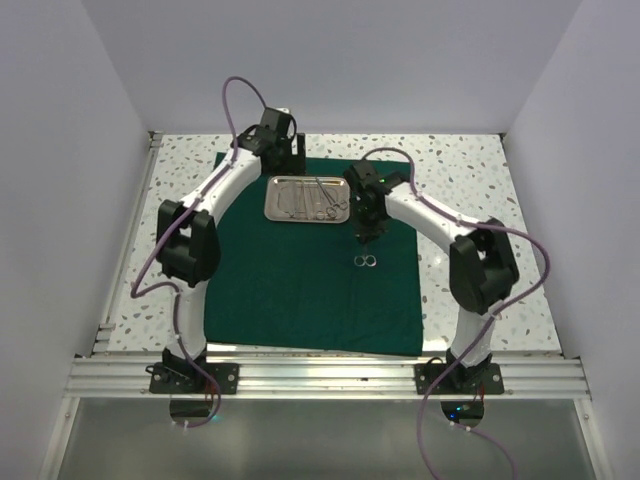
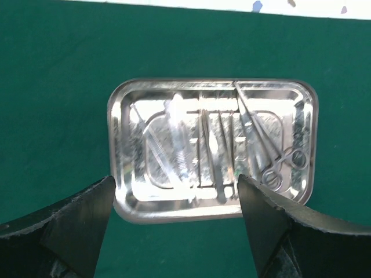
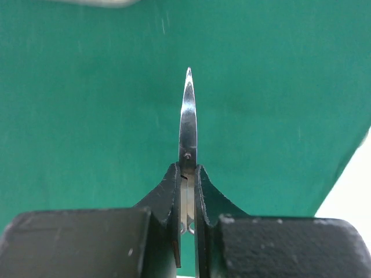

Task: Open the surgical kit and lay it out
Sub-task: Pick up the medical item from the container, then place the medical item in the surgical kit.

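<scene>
The dark green drape (image 1: 300,290) lies spread flat on the table. The steel tray (image 1: 307,198) sits on its far part and holds several silver instruments, among them ring-handled forceps (image 2: 272,156). My left gripper (image 2: 174,200) is open and empty, hovering just off the tray's (image 2: 211,147) edge. My right gripper (image 1: 366,237) is shut on a pair of silver scissors (image 3: 188,119), held over the drape right of centre. The blades point away from the wrist camera; the ring handles (image 1: 365,262) hang toward the near side.
The speckled white tabletop (image 1: 470,180) surrounds the drape. White walls enclose the left, right and far sides. An aluminium rail (image 1: 320,375) runs along the near edge by the arm bases. The drape's edge shows at the right of the right wrist view (image 3: 348,168).
</scene>
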Controlling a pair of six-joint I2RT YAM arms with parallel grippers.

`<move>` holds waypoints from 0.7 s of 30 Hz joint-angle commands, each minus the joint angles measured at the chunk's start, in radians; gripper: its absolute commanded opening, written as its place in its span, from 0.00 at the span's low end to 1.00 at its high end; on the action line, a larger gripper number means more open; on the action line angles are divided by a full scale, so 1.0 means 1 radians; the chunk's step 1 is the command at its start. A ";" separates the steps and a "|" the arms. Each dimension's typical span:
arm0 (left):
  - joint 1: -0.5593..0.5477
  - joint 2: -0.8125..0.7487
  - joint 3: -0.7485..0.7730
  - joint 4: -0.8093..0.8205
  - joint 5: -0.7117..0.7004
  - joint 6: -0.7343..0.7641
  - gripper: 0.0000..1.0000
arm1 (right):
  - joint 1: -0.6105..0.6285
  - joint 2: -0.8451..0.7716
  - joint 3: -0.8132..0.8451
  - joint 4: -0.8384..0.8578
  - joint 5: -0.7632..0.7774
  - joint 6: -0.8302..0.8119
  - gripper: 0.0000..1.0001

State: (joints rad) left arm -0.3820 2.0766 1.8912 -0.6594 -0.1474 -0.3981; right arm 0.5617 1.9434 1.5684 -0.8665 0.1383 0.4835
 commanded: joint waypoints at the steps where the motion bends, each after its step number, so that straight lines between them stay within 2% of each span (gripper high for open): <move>1: -0.027 0.089 0.141 -0.017 0.023 0.004 0.90 | -0.002 -0.170 -0.125 -0.042 -0.074 0.079 0.00; 5: -0.050 0.184 0.245 -0.035 0.035 -0.021 0.90 | 0.010 -0.267 -0.327 0.001 -0.120 0.121 0.00; 8: -0.069 0.241 0.289 -0.040 0.045 -0.062 0.89 | 0.017 -0.293 -0.398 0.014 -0.135 0.122 0.00; 9: -0.075 0.263 0.296 -0.039 0.045 -0.070 0.89 | 0.017 -0.293 -0.407 0.017 -0.135 0.118 0.03; 10: -0.086 0.272 0.307 -0.039 0.043 -0.074 0.89 | 0.017 -0.294 -0.412 0.008 -0.131 0.112 0.24; 11: -0.090 0.283 0.313 -0.037 0.045 -0.085 0.89 | 0.017 -0.293 -0.410 0.001 -0.125 0.113 0.63; 12: -0.096 0.301 0.330 -0.039 0.045 -0.091 0.89 | 0.018 -0.294 -0.410 -0.006 -0.115 0.113 0.75; 14: -0.112 0.324 0.350 -0.040 0.040 -0.107 0.89 | 0.017 -0.314 -0.401 -0.032 -0.083 0.118 0.85; 15: -0.115 0.330 0.358 -0.040 0.040 -0.111 0.89 | 0.018 -0.322 -0.401 -0.038 -0.074 0.122 0.87; 21: -0.143 0.378 0.400 -0.028 0.031 -0.151 0.85 | 0.015 -0.389 -0.392 -0.092 -0.014 0.106 0.89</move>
State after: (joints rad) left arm -0.5148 2.4386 2.2230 -0.6975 -0.1116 -0.5060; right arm 0.5770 1.6234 1.1481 -0.9115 0.0719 0.5907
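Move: The scissors already pinched in the right hand are headed for bare green cloth about 12 cm back, 4 cm to the right and 6 cm below. The tray's middle is some 12 cm ahead and 13 cm left of that hand. From the left hand, empty and open, the ringed clamp in the tray lies about 10 cm right, 2 cm back and 12 cm below; the tweezers are 6 cm right and 3 cm back. The scissors are carried back about 11 cm and some 4 cm to the right, away from the tray, first rising slightly and then sinking over the bare cloth as the right wrist tips its fingers more steeply down; those fingers open wide, let go and start up. Meanwhile the open left hand sweeps about 10 cm right and 7 cm down towards the clamp. ##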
